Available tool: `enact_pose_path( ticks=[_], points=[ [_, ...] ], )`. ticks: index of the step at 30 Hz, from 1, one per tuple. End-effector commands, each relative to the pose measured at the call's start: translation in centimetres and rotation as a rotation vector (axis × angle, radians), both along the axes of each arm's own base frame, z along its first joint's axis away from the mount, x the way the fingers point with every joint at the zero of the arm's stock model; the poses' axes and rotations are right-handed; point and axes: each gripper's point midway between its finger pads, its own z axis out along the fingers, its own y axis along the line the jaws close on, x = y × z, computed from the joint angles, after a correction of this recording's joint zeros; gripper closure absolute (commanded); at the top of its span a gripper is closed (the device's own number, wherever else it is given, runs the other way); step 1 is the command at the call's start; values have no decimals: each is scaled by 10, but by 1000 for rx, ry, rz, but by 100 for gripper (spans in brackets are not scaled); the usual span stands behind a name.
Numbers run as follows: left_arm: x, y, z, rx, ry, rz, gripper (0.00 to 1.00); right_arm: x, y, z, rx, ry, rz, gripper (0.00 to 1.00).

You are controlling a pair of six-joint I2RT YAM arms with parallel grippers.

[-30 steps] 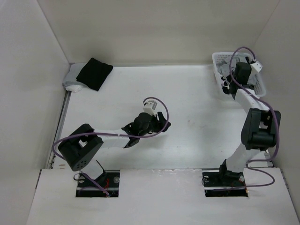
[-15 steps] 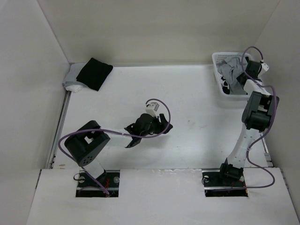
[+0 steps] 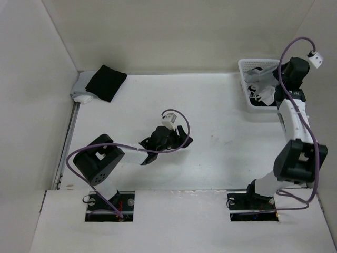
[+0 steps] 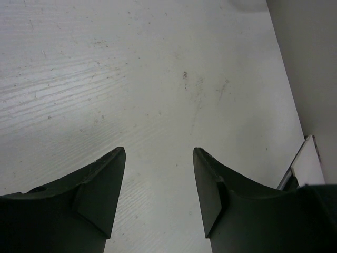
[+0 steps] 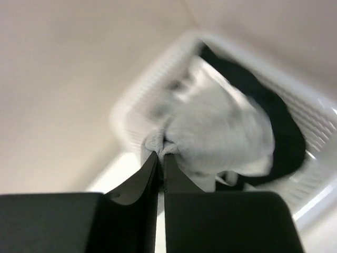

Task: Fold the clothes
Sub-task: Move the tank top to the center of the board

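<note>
The clothes, a light grey tank top (image 5: 216, 132), hang bunched from my right gripper (image 5: 161, 154), which is shut on a fold of the fabric above the white basket (image 5: 142, 95). From above, that gripper (image 3: 272, 80) is raised over the basket (image 3: 244, 67) at the back right, with the grey top (image 3: 259, 77) trailing from it into the basket. My left gripper (image 3: 185, 138) hovers low over the middle of the table. In the left wrist view it (image 4: 159, 153) stands open with only bare white tabletop between the fingers.
Black (image 5: 287, 139) and white garments (image 3: 266, 96) lie in the basket under the grey top. A black cloth square (image 3: 105, 83) rests on a light folded piece at the back left corner. White walls enclose the table on three sides.
My right gripper has closed on the grey top and risen from inside the basket, pulling the fabric up. The left arm has barely moved.
</note>
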Motion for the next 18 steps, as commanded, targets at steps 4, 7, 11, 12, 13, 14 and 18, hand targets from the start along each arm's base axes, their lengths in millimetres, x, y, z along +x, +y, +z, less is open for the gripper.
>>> enact_pose_path(
  ticks=[4, 7, 11, 12, 13, 14, 18],
  points=[
    [13, 6, 25, -78, -53, 29, 48, -72, 101, 155, -33, -394, 181, 95],
    [21, 24, 29, -102, -47, 88, 49, -108, 148, 183, -18, -478, 305, 95],
    [41, 64, 44, -148, -58, 225, 49, -171, 224, 220, 23, -597, 549, 95],
    [45, 76, 49, -161, -62, 259, 49, -183, 236, 227, 34, -619, 593, 95],
    [49, 89, 53, -175, -69, 297, 49, -194, 249, 234, 44, -639, 638, 95],
    [54, 107, 61, -197, -80, 349, 49, -214, 271, 242, 72, -663, 721, 94],
    [61, 153, 82, -238, -113, 463, 49, -213, 323, 199, 180, -567, 861, 93]
  ],
)
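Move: The right gripper already holds the grey tank top, lifted over the basket; the board's centre lies about 45 cm to that gripper's left, some 15 cm back and 29 cm below. The basket's middle is about 5 cm ahead, 2 cm to the right and 23 cm below, and the empty left gripper is roughly 41 cm left, 22 cm back and 21 cm lower. From the left gripper, the board's centre is about 7 cm ahead, 4 cm left and 7 cm below. Keep the right fingers shut on the tank top and sweep it fast out of the basket, about 28 cm left, with a strong rise, steepest at first, and some 20 cm back, over the board; tip the fingers up and swing them counter-clockwise. Bring the empty left gripper about 11 cm left, slightly forward and up, mostly late, its fingers staying half open. ##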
